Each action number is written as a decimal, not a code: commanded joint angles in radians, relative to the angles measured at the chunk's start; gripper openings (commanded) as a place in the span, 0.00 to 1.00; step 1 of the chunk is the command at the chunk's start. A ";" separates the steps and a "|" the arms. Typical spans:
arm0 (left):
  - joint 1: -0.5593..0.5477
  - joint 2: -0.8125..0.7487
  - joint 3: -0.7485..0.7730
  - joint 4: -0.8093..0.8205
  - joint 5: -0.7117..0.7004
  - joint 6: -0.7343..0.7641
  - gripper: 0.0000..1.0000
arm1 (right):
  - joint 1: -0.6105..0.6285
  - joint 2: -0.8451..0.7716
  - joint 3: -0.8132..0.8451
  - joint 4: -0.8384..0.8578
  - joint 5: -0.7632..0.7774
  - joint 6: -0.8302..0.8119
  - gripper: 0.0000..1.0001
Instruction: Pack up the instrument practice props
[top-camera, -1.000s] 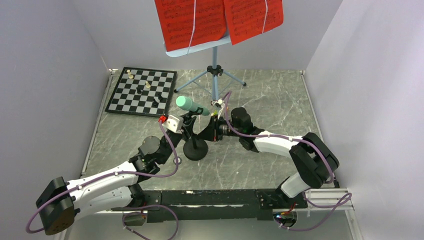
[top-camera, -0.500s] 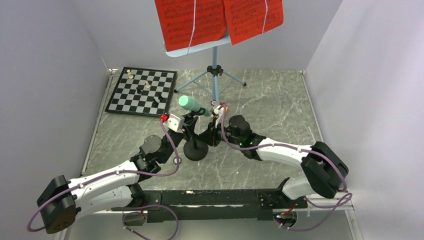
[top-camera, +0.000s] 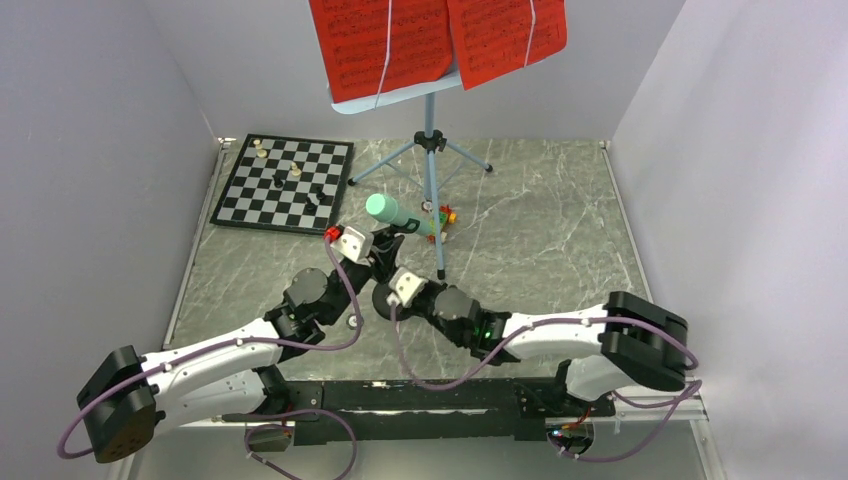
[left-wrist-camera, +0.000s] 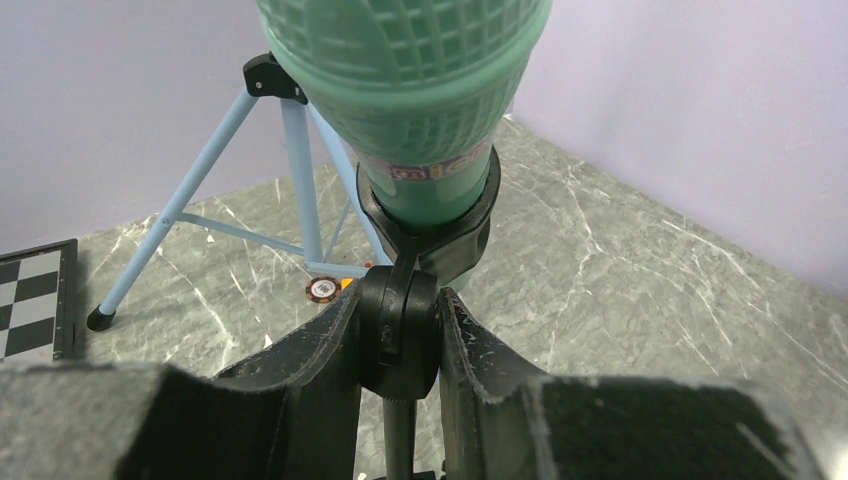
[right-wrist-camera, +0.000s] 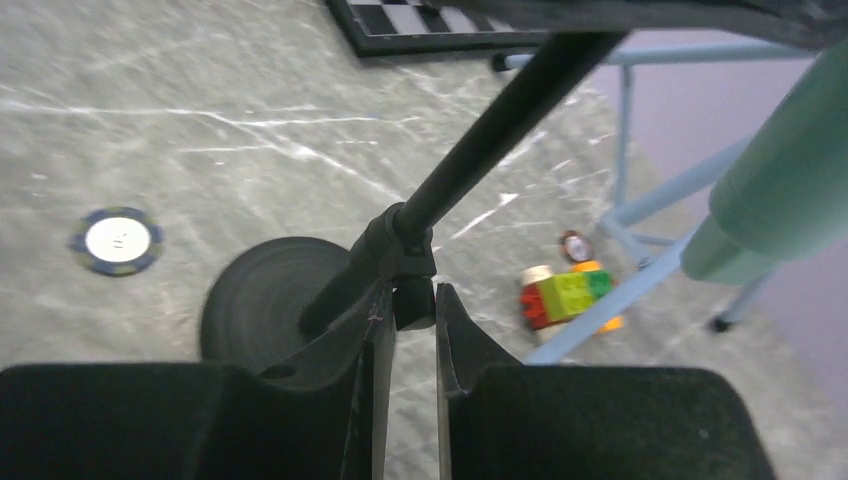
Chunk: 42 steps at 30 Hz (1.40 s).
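The mint-green microphone (top-camera: 385, 210) sits in the clip of the black mic stand (top-camera: 384, 300), mid-table. My left gripper (top-camera: 374, 250) is shut on the stand's black swivel joint just under the clip; the left wrist view shows the microphone (left-wrist-camera: 400, 90) above my left gripper (left-wrist-camera: 398, 335). My right gripper (top-camera: 400, 288) is shut on a small knob partway up the stand's pole, well above the round base (right-wrist-camera: 265, 295); it shows in the right wrist view (right-wrist-camera: 412, 305). The light blue music stand (top-camera: 430, 160) stands behind, with red sheet-music pages (top-camera: 380, 45) on it.
A chessboard (top-camera: 290, 185) with pieces lies at the back left. A small multicoloured block toy (top-camera: 440, 220) lies by the tripod legs. A poker chip (right-wrist-camera: 116, 240) lies on the table near the mic stand base. Walls close in the table on three sides.
My right arm swung from the right of the microphone round to the near side and the gripper turned about the stand's pole at the same height. The microphone shifted slightly right. The block toy came into view.
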 joint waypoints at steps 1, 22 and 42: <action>0.000 0.042 -0.009 -0.134 -0.022 -0.059 0.00 | 0.094 0.107 -0.029 0.231 0.372 -0.369 0.00; 0.000 0.068 -0.017 -0.142 -0.030 -0.087 0.00 | 0.198 0.239 -0.033 0.402 0.476 -0.596 0.00; 0.000 0.051 -0.012 -0.122 -0.047 -0.076 0.00 | -0.087 -0.379 0.057 -0.421 -0.073 0.504 0.82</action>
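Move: The right hand already pinches the small knob on the mic stand's collar, so the knob lies right at its fingers. From this hand the stand base is some 13 cm below, 2 cm ahead and 2 left; the microphone about 5 ahead, 1 left and 15 above; the poker chip 3 back, 10 left. The left hand still grips the stand's neck, with the knob about 12 cm below it and 2 back, 1 right. Rolling some 35 degrees counter-clockwise (from behind), the right hand twists the knob, lets go, rises 5 cm rightward. ##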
